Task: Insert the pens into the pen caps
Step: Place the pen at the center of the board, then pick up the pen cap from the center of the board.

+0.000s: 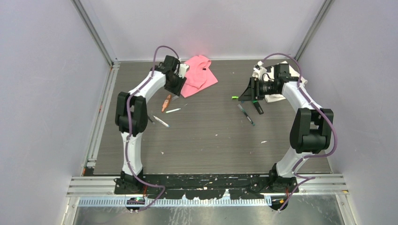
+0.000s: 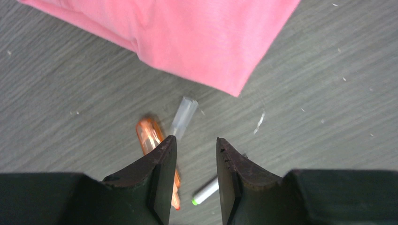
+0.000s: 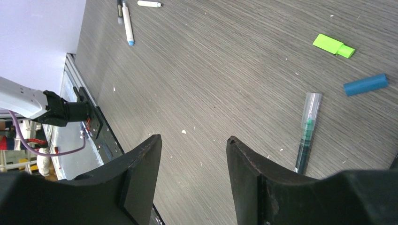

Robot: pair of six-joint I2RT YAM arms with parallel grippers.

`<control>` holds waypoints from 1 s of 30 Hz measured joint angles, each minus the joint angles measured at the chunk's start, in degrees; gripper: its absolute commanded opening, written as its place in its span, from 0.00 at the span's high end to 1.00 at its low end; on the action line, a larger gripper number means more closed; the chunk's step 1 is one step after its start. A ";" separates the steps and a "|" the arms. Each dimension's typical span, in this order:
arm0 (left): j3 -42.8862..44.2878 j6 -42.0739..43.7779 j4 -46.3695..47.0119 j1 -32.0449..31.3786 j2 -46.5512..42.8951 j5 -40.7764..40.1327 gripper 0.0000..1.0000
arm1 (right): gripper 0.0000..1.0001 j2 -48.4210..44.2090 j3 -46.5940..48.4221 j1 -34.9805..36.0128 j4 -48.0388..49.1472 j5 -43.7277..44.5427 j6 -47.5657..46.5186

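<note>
My left gripper [image 2: 195, 145] hangs open just above the table with nothing between its fingers. An orange pen [image 2: 149, 136] lies by its left finger. A clear pen cap [image 2: 184, 117] sits just ahead, and a white pen with a green tip [image 2: 206, 192] lies under the gap. My right gripper [image 3: 195, 140] is open over bare table. To its right lie a dark green pen [image 3: 307, 131] with a clear end, a blue cap [image 3: 365, 84] and a bright green cap [image 3: 333, 45]. From above, the orange pen [image 1: 166, 103] lies below the left gripper [image 1: 177, 92].
A pink cloth [image 1: 199, 75] lies just behind the left gripper. A white cloth [image 1: 277, 96] sits under the right arm. Two more pens [image 1: 161, 122] lie near the left arm's elbow, and a stubby black highlighter [image 1: 258, 108] lies below the right gripper [image 1: 246, 93]. White specks dot the table.
</note>
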 measured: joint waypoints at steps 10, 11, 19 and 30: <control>10.73 4.48 -7.82 0.00 8.83 -1.44 0.62 | 0.41 1.16 0.00 0.00 0.26 -0.22 0.20; 11.17 4.76 -8.33 0.00 9.05 -1.51 0.62 | 0.41 1.40 0.00 0.00 0.26 -0.22 0.20; 12.87 6.36 -10.91 0.09 12.24 -1.01 0.63 | 0.41 3.48 0.02 0.00 0.26 -0.35 0.22; 14.53 5.31 -12.46 0.68 14.08 -0.28 0.96 | 0.41 3.91 0.31 0.00 0.24 -0.48 0.24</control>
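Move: The clear pen cap lies about 6 cm below the left hand, about 1 cm to its left and level with it fore and aft. The orange marker's middle is about 5 cm left and 3 cm back, the white pen about 7 cm back and 2 cm left, the pink cloth's middle some 13 cm ahead and 9 cm right. From the right hand, the cap is about 30 cm left, 8 cm ahead and 14 cm below. The left hand sinks about 5 cm, tilting some 10 degrees, and pinches the clear cap; the right sinks 2 cm. ##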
